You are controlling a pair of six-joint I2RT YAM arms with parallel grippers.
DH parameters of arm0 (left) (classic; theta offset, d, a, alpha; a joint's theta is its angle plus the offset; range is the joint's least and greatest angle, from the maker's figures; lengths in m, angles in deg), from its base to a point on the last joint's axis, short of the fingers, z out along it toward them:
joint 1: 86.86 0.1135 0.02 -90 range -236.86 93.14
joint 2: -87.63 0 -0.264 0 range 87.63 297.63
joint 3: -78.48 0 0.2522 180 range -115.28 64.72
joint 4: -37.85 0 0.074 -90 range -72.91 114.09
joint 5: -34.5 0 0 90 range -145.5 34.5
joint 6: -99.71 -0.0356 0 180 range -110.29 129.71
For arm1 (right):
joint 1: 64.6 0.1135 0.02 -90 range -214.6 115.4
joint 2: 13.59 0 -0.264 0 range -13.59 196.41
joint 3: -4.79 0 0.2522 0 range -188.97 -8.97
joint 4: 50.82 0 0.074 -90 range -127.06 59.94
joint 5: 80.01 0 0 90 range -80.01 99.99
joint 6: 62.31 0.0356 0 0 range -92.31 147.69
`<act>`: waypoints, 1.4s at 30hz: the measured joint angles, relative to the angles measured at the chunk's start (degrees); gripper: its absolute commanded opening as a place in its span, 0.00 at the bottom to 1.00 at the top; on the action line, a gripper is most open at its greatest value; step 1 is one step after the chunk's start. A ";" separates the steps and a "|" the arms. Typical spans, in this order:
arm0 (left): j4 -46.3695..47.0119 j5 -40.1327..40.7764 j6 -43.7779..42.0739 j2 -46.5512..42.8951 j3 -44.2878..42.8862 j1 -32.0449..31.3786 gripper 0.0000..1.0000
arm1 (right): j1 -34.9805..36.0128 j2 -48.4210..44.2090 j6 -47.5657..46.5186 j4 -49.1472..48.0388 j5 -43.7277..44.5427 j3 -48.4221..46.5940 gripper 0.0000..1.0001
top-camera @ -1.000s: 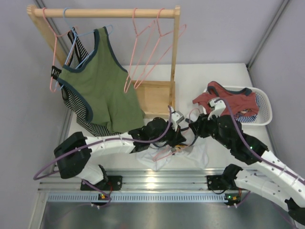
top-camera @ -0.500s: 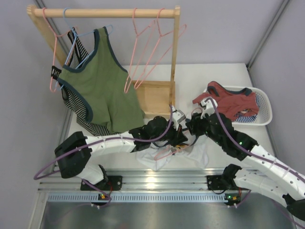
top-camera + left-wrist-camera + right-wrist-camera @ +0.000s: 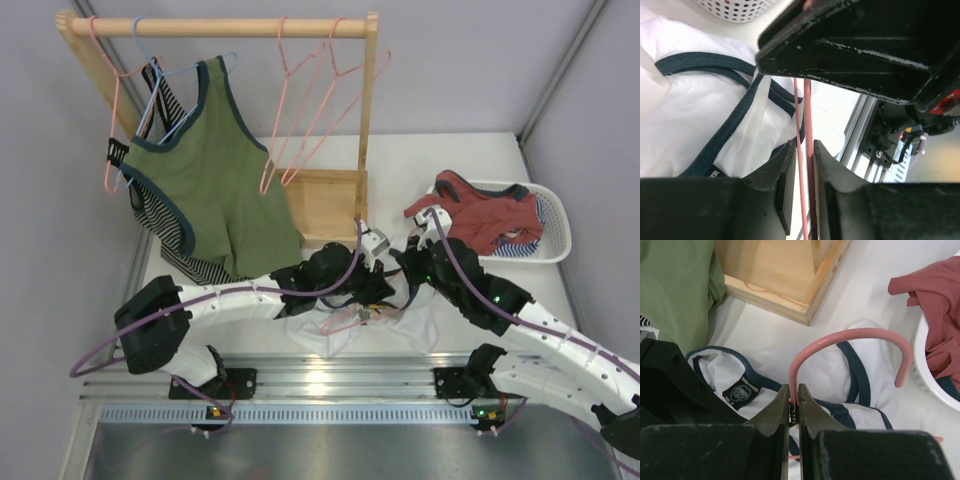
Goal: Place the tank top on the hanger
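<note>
The tank top [image 3: 420,326], white with navy trim, lies crumpled on the table between both arms, its neck label facing up [image 3: 742,392]. The pink hanger [image 3: 345,322] lies on it, with its hook [image 3: 850,335] arching over the white cloth [image 3: 835,375]. My right gripper [image 3: 794,389] is shut on the hanger's neck just below the hook. My left gripper [image 3: 804,145] straddles two pink wires of the hanger [image 3: 807,115]. Its jaws stand slightly apart, with a gap beside the thinner wire. Navy straps of the tank top [image 3: 700,115] lie behind it.
A wooden rack [image 3: 220,27] stands at the back, carrying an olive tank top [image 3: 220,180], a striped garment and spare pink hangers [image 3: 310,100]. Its wooden base [image 3: 325,205] sits just beyond the grippers. A white basket [image 3: 556,215] holding a red garment [image 3: 480,210] is at right.
My right gripper has closed onto the hanger's neck after leaning in toward it. My left gripper's jaws have eased slightly apart around the hanger wires.
</note>
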 measured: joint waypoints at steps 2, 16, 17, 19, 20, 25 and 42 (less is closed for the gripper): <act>-0.07 1.40 0.39 -0.33 0.00 -0.02 0.36 | 0.00 0.04 0.31 0.00 0.70 0.33 0.00; -10.51 19.93 3.63 -11.89 0.35 -0.24 0.48 | 0.42 -0.09 1.57 -0.44 4.33 0.66 0.00; -11.74 22.01 4.15 -13.00 0.57 -0.24 0.47 | 0.42 -0.09 1.60 -0.24 4.61 0.79 0.00; -14.34 25.88 5.46 -15.28 1.31 -0.17 0.46 | 0.42 -0.09 1.77 -0.20 5.18 1.05 0.00; -15.96 27.87 6.19 -16.50 1.84 -0.17 0.45 | 0.42 -0.07 1.88 -0.17 5.42 1.07 0.00; -24.39 35.30 9.90 -19.56 3.72 -0.17 0.41 | 0.55 -0.07 2.51 -0.15 7.06 1.07 0.00; -39.85 42.18 14.27 -14.78 3.85 -1.66 0.47 | 0.96 1.97 4.96 1.31 13.90 0.92 0.00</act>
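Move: The tank top's left shoulder lies about 18 cm to the left hand's left, 3 cm farther out and 10 cm below; the wooden box's middle is some 13 cm left and 24 cm ahead of that hand. For the right hand, holding the hanger's hook, the tank top's right strap is about 4 cm ahead, 2 cm right and 11 cm below, the basket some 30 cm right and 17 cm ahead. The left hand opens to about half and lets go of the hanger, lifts some 4 cm clear while starting left, then swings about 17 cm left in all and sinks over the tank top's left shoulder, turning some 40 degrees counter-clockwise with its left side rolling up. The right hand keeps its pinch on the hook and draws the hanger slowly about 3 cm right. ##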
